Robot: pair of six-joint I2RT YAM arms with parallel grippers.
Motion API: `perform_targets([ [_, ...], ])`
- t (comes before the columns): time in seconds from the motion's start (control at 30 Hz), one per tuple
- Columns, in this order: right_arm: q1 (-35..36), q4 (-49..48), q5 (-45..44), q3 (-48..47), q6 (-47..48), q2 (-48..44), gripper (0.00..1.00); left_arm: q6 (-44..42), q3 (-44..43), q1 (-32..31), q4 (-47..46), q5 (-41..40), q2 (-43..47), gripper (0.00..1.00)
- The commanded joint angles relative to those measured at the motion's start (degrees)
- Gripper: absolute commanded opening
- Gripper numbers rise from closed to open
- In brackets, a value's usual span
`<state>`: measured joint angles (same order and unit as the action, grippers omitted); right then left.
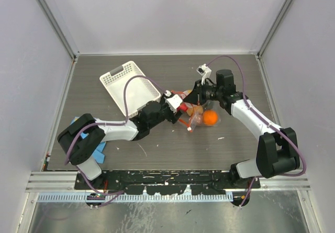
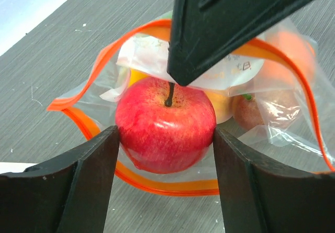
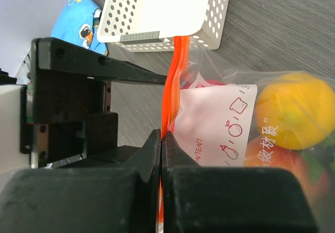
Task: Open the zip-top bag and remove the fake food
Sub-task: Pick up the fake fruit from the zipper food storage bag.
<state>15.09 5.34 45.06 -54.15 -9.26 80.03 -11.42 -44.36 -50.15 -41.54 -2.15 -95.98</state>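
Note:
The clear zip-top bag [image 1: 197, 119] lies at the table's middle with its mouth open. Its red-orange zip strip [image 2: 157, 183] loops wide. My left gripper [image 2: 165, 134] is at the mouth, its fingers [image 2: 89, 175] pressed on both sides of a red apple [image 2: 165, 115]. My right gripper [image 3: 161, 137] is shut on the upper zip strip [image 3: 176, 70] and holds that edge up; it shows from above in the left wrist view [image 2: 225, 29]. Other fake food stays inside: an orange fruit [image 1: 210, 118], a yellow one [image 3: 293, 110], a brownish one [image 2: 256, 110].
A white perforated basket [image 1: 130, 86] stands to the back left of the bag. A blue printed cloth [image 1: 99, 152] lies under the left arm near the front left. Grey walls enclose the table on three sides.

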Motion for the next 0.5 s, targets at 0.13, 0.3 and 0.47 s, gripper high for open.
perform_targets([
  [0.13, 0.57, -0.02, 0.08, -3.32, 2.43, -0.38, 0.01, 7.93, 0.11, 0.69, 4.43, 1.21, 7.21, 0.45],
  [0.3, 0.59, -0.22, 1.1, -3.41, 1.71, -0.41, 0.01, 8.84, 0.34, 1.18, 5.32, 2.12, 6.43, 0.45],
  [0.47, 0.56, -0.15, 1.08, -3.41, 1.71, -0.38, 0.01, 8.91, -0.37, 1.2, 4.63, 4.78, 4.56, 0.48],
])
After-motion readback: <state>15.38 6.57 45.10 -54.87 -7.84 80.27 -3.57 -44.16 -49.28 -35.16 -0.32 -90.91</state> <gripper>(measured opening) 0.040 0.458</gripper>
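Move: The left hand already has the red apple between its fingertips at the bag's open mouth, its middle about 1 cm ahead, 1 cm right and 1 cm below. The white basket lies some 23 cm left, 8 cm ahead and 9 cm lower; the orange in the bag is about 14 cm right, 5 cm back and 8 cm lower. From the right hand, pinching the orange zip strip, the apple is roughly 3 cm back, 2 cm left and 4 cm below. The left fingertips, gripping the apple's sides at first, lose their hold as the left hand lifts it about 2 cm and draws back about 1 cm, then sinks slightly. The fingers close to a gap narrower than the apple, and the wrist tips down some 5 to 10 degrees. The right hand stays put, keeping its pinch on the zip strip. ##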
